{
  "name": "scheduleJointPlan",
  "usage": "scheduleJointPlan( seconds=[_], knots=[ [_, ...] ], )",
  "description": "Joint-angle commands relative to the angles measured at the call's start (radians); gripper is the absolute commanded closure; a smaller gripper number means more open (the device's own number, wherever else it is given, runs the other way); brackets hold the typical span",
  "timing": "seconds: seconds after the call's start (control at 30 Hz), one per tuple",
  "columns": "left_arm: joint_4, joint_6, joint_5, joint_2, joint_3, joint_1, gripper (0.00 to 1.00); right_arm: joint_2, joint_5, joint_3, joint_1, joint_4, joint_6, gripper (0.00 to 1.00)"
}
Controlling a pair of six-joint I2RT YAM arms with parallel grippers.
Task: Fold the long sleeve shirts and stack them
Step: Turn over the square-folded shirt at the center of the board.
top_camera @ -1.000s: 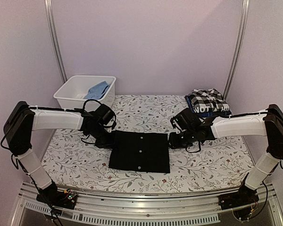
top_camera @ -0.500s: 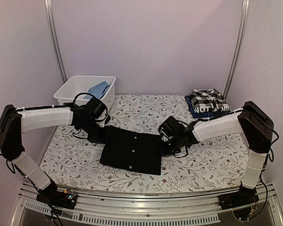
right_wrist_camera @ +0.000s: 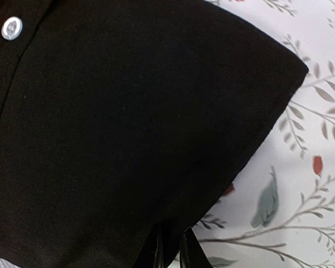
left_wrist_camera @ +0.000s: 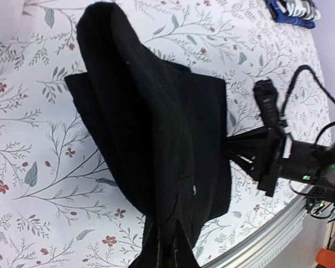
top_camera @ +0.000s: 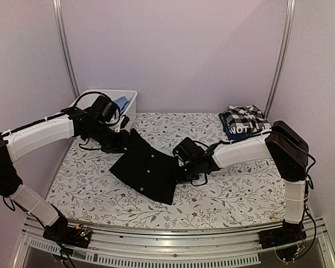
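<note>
The plain black long sleeve shirt (top_camera: 148, 170), folded into a rectangle with small white buttons, hangs tilted over the middle of the table. Its left end is raised and its right end is low. My left gripper (top_camera: 123, 142) is shut on the left edge, and the cloth (left_wrist_camera: 156, 123) bunches up from between its jaws (left_wrist_camera: 167, 237). My right gripper (top_camera: 178, 170) pinches the right edge, with black cloth (right_wrist_camera: 128, 111) between its nearly closed jaws (right_wrist_camera: 172, 240). The checked shirt (top_camera: 247, 117) lies folded on the dark lettered shirt (top_camera: 243, 132) at the back right.
A white bin (top_camera: 85, 110) holding a blue cloth (top_camera: 120, 103) stands at the back left, close behind my left arm. The floral tablecloth (top_camera: 240, 184) covers the table. A metal rail (top_camera: 156, 254) runs along the near edge.
The left gripper has risen and the right one has moved left, and they have carried the black shirt with them. Its left end has risen and the shirt has turned. The right gripper's jaws have closed on the right edge.
</note>
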Motion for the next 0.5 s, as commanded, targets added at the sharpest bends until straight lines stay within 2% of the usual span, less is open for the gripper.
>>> scheduleJointPlan(
  seconds=[0.0, 0.23, 0.47],
  knots=[
    [0.025, -0.010, 0.058, -0.047, 0.090, 0.012, 1.00, 0.128, -0.058, 0.058, 0.022, 0.024, 0.023, 0.90],
    [0.060, -0.038, 0.122, 0.003, 0.177, 0.013, 1.00, 0.290, -0.173, 0.245, 0.022, 0.142, 0.068, 0.89],
    [0.103, -0.073, 0.164, -0.014, 0.179, 0.011, 1.00, 0.455, -0.233, 0.470, 0.010, 0.166, 0.079, 0.85]
  ],
)
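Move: The left hand pinches the shirt's raised edge. The shirt's middle lies about 10 cm to this hand's right, 4 cm back and 10 cm lower; the white bin is some 20 cm ahead and 12 cm to its left. From the right hand, low at the opposite edge, that raised edge is roughly 22 cm left, 4 cm ahead and 14 cm up, the shirt's middle about 12 cm left, and the plaid stack 25 cm ahead and 30 cm right. Still holding the shirt's lower edge close to the board, the right hand sweeps it about 12 cm left and some 4 cm forward towards the space below the left hand, its fingertips tilting farther left. The left hand keeps its pinch on the raised edge, lifting it about 8 cm with a smaller drift right and easing off near the end, its fingertips tilting rightward. ##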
